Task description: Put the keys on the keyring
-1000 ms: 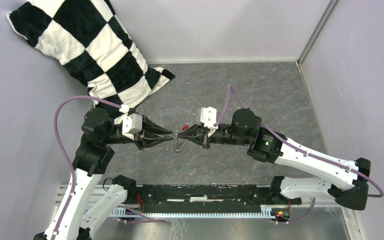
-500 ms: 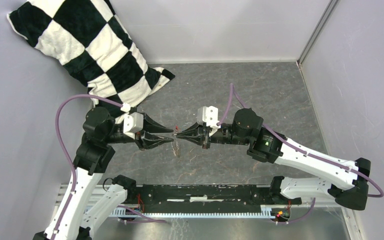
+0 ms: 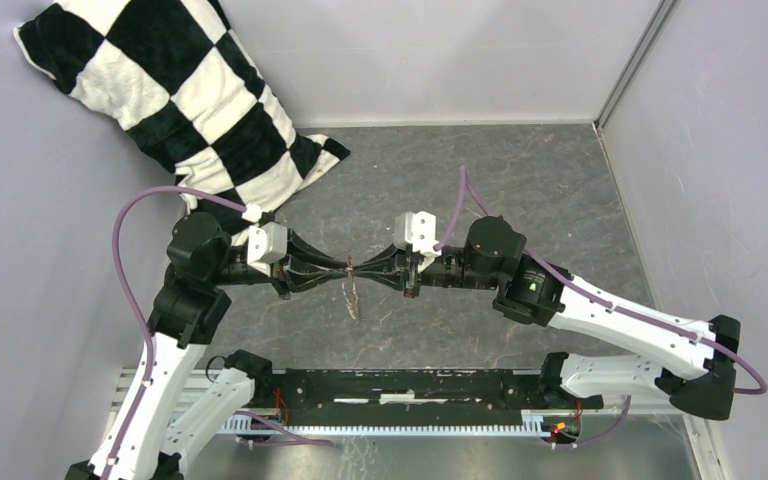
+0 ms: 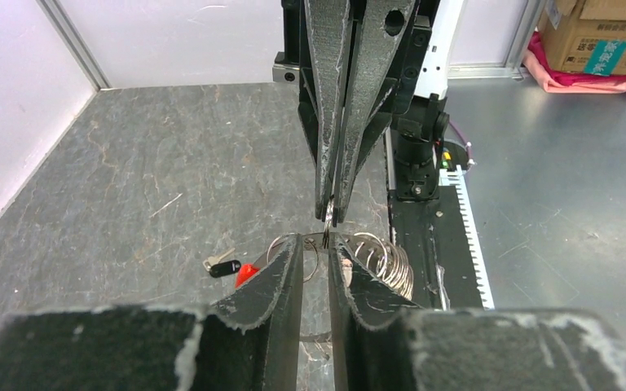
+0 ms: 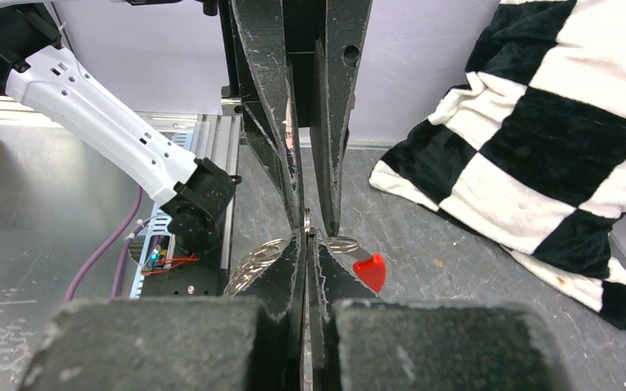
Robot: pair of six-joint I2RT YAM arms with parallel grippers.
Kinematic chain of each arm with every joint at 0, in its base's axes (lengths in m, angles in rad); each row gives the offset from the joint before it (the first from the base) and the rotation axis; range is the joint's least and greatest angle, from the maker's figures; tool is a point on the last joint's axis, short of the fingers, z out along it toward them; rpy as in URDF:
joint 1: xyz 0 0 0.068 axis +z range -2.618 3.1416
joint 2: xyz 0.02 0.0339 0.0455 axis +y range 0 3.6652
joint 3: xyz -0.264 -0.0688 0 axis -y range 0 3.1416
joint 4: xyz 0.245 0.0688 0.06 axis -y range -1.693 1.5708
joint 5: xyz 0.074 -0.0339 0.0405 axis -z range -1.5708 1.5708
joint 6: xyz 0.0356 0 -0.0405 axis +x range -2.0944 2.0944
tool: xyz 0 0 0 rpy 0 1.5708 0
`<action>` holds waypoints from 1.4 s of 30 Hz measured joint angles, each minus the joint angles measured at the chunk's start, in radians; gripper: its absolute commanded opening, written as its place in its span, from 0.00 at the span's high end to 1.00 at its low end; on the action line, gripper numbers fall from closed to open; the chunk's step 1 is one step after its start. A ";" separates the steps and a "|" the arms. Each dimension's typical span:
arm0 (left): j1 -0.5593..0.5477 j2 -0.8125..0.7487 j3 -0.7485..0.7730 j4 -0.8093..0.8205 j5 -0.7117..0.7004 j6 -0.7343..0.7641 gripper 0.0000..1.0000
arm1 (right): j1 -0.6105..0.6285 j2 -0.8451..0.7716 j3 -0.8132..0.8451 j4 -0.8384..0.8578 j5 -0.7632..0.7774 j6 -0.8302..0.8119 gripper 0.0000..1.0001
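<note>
My two grippers meet tip to tip above the middle of the floor. The right gripper [image 3: 357, 268] is shut on the top of the keyring [image 3: 353, 297], which hangs below the tips. In the left wrist view the keyring [image 4: 379, 259] shows a bunch of small silvery rings and a red tag [image 4: 246, 273]. The left gripper [image 4: 318, 244] has its jaws slightly apart, straddling the ring wire just under the right gripper [image 4: 328, 213]. One key [image 4: 225, 267], black-headed with a short silver blade, hangs on the keyring beside the red tag. The right wrist view shows the red tag [image 5: 370, 271] hanging on the other side.
A black and white checkered pillow [image 3: 180, 90] leans in the far left corner. Grey walls close the stone-patterned floor [image 3: 520, 180] on three sides. A black rail [image 3: 400, 385] with the arm bases runs along the near edge. A cardboard box [image 4: 603, 37] sits beyond the right arm's base.
Half a second ago the left gripper stood wider. It has since narrowed. The right gripper stayed shut on the ring.
</note>
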 measured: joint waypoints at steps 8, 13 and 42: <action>0.000 0.000 0.000 0.010 0.011 -0.001 0.93 | 0.000 0.006 0.000 0.003 -0.001 0.003 1.00; 0.000 -0.001 0.000 0.005 0.033 0.006 0.98 | -0.001 0.006 0.000 0.005 0.000 0.005 0.95; 0.000 -0.001 0.031 -0.277 0.064 0.443 0.98 | -0.394 0.165 -0.203 -0.222 0.372 0.201 0.39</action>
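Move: The keyring hangs pinched in the right fingertips, its middle about 5 cm straight below them. The left fingers stand ajar around its top wire ring, with the keyring's middle roughly 1 cm to the right of that hand and 5 cm below. The keys lie on the table some 22 cm ahead of the right hand, 15 cm to its right and 36 cm below. From the left hand they are about 22 cm ahead, 16 cm to the right and 35 cm down. The left fingers close on the keyring's top ring, then the right fingers open wide and let go of it. The right hand leaves forward and to the right, then plunges towards the keys, ending about 17 cm farther forward, 12 cm right and 21 cm lower. Its fingers swing clockwise from leftward to forward-left and tip down some 30 degrees. The left keeps its pinch, sinking about 2 cm and rolling slightly. ##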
